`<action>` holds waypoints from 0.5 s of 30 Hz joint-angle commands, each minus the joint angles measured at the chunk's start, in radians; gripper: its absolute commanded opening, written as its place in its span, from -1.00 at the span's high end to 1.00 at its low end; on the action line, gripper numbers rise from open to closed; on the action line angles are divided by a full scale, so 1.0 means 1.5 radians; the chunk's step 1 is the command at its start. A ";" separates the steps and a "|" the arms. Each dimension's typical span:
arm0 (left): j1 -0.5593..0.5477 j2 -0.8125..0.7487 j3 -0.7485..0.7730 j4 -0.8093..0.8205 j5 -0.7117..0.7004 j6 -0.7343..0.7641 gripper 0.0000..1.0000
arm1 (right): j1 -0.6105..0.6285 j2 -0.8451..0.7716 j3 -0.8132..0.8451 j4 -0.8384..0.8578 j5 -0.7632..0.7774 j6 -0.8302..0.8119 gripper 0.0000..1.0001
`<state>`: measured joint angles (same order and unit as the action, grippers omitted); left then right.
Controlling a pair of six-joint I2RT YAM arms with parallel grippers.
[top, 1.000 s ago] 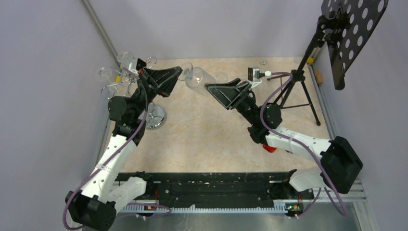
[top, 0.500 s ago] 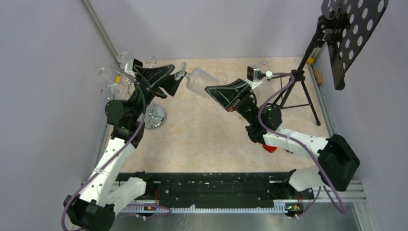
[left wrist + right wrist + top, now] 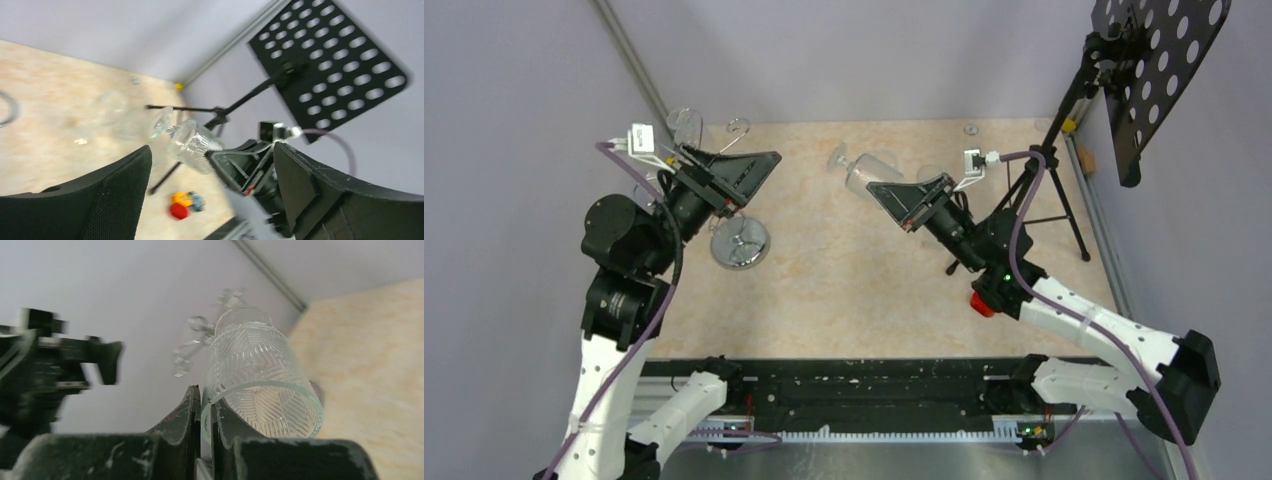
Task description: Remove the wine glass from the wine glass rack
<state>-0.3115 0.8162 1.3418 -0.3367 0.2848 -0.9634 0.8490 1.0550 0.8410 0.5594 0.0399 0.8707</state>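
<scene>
A clear patterned wine glass [image 3: 869,168] hangs tilted in the air over the mid table, foot pointing left. My right gripper [image 3: 886,195] is shut on its rim, one finger inside the bowl and one outside, as the right wrist view shows with the right gripper [image 3: 205,400] pinching the wine glass [image 3: 260,370]. My left gripper [image 3: 762,167] is open and empty, well left of the glass, beside the chrome wine glass rack [image 3: 740,243]. In the left wrist view the wine glass [image 3: 192,142] floats beyond the wide-apart fingers [image 3: 115,190] of the left gripper [image 3: 212,150].
Another glass [image 3: 682,122] hangs on the rack's far arms. A black music stand [image 3: 1154,70] on a tripod [image 3: 1049,195] stands at the right back. Small red, yellow and blue things [image 3: 182,205] lie by the right arm. Grey walls close in at the left and the back.
The left gripper opened, let go of the glass and pulled back left toward the rack. The right gripper shut on the rim and carried the glass rightward.
</scene>
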 commanded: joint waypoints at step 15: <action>-0.002 0.058 0.093 -0.271 -0.176 0.384 -0.86 | -0.001 0.256 0.392 -0.758 0.132 -0.395 1.00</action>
<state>-0.3115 0.9245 1.4586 -0.7509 0.0826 -0.4465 0.8486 1.3251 1.2945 -0.4728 0.2398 0.3981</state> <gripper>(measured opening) 0.929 0.053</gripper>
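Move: The stemmed glass I hold by its rim in my right hand is bound for bare table, perhaps 9 cm ahead, 4 cm right and some 38 cm below that hand. Three glasses stand just past it: one about 16 cm ahead and 4 right, one 16 ahead and 13 right, one 9 ahead and 14 right, all about 33 cm down. From my empty left hand, the glass at the rack's back lies about 20 cm ahead, 15 left and 10 below; the rack foot 12 ahead, 12 left, 48 below. I keep the rim pinched in my right fingers and sink fast, about 14 cm, easing roughly 5 cm forward, towards the table beside the standing glasses, while that wrist swings some 55 degrees so the fingers go from pointing up to slanting down. My left hand, open and empty, drops about 9 cm and drifts left and forward towards the rack, rolling its left side up. ##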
